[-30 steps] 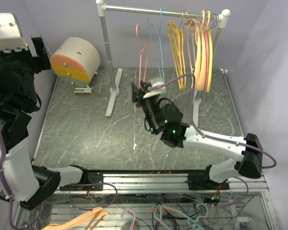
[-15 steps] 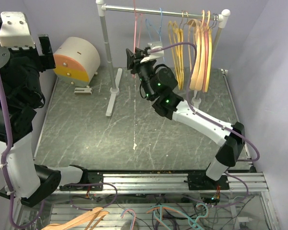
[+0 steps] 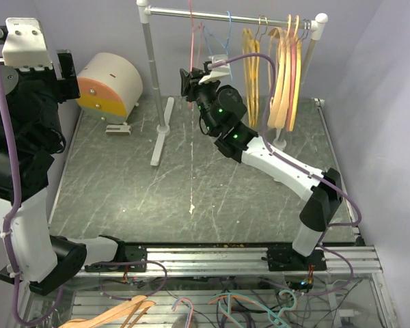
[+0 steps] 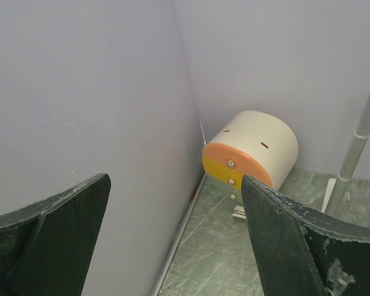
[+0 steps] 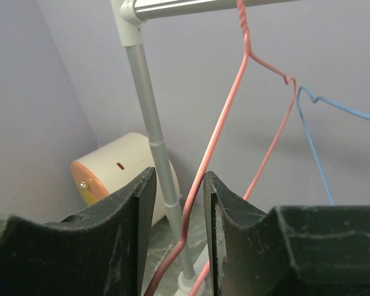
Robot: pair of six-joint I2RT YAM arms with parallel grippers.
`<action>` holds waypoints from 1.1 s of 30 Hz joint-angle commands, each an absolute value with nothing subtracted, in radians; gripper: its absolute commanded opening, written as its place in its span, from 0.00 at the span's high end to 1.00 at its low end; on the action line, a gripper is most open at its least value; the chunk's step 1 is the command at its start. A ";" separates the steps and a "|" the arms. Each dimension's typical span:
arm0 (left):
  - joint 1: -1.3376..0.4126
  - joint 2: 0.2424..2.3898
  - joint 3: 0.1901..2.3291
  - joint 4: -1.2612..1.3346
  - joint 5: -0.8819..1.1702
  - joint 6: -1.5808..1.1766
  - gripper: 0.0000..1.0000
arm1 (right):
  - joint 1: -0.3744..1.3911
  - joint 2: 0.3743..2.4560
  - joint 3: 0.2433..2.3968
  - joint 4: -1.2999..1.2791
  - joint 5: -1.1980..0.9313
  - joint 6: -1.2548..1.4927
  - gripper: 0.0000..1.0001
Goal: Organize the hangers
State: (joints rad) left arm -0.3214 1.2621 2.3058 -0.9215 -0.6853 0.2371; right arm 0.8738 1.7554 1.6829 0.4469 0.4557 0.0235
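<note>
A thin pink wire hanger (image 3: pixel 191 41) hangs with its top at the rail (image 3: pixel 232 12), near the left post. My right gripper (image 3: pixel 186 80) is raised beside it, shut on its lower part; in the right wrist view the pink wire (image 5: pixel 222 117) runs down between the fingers of the gripper (image 5: pixel 177 176). To its right on the rail hang a blue wire hanger (image 3: pixel 227 41), yellow plastic hangers (image 3: pixel 249 61) and peach and orange ones (image 3: pixel 287 68). My left gripper (image 3: pixel 63 68) is held high at the far left, open and empty (image 4: pixel 174 180).
A cream drum-shaped box (image 3: pixel 109 85) with an orange and yellow face sits at the back left corner. The rail's left post (image 3: pixel 152 82) and its foot (image 3: pixel 160 140) stand on the table. More hangers (image 3: pixel 123 311) lie below the table's near edge.
My right arm has risen and reached back, carrying the pink wire hanger up to the rail. The left arm has barely moved.
</note>
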 commanded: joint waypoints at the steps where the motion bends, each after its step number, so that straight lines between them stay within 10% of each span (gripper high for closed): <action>1: -0.311 1.264 2.309 -0.870 -0.731 0.256 0.01 | 0.870 1.768 1.667 0.468 0.474 0.017 1.00; 19: -0.299 1.254 2.211 -0.815 -0.799 0.278 0.01 | 0.870 1.681 1.497 0.465 0.484 0.081 0.99; 24: -0.284 1.245 2.216 -0.834 -0.776 0.261 0.01 | 0.879 1.617 1.455 0.440 0.453 0.075 0.02; 28: -0.279 1.238 2.209 -0.831 -0.782 0.264 0.01 | 0.902 1.576 1.467 0.323 0.475 0.066 0.00; 33: -0.271 1.228 2.179 -0.822 -0.789 0.269 0.01 | 1.093 1.614 1.487 0.378 1.042 -0.070 0.00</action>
State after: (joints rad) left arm -0.2867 1.2381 2.1994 -0.8555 -0.7712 0.2684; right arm 0.9558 1.5879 1.4662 0.3656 0.6281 0.0502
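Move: The right hand holds the pink hanger by its lower part. The rod spot beneath its hook is about 14 cm ahead, 2 cm right and 10 cm higher. The rod's left corner is some 12 cm left of that spot; the blue hanger hangs 10 cm ahead and 10 cm right of the hand, the yellow hangers 8 cm ahead and 16 cm right. From the left hand, that spot lies roughly 30 cm ahead and 33 cm right. The right hand lowers the pink hanger about 8 cm onto the rod, opens, then backs off some 5 cm. ##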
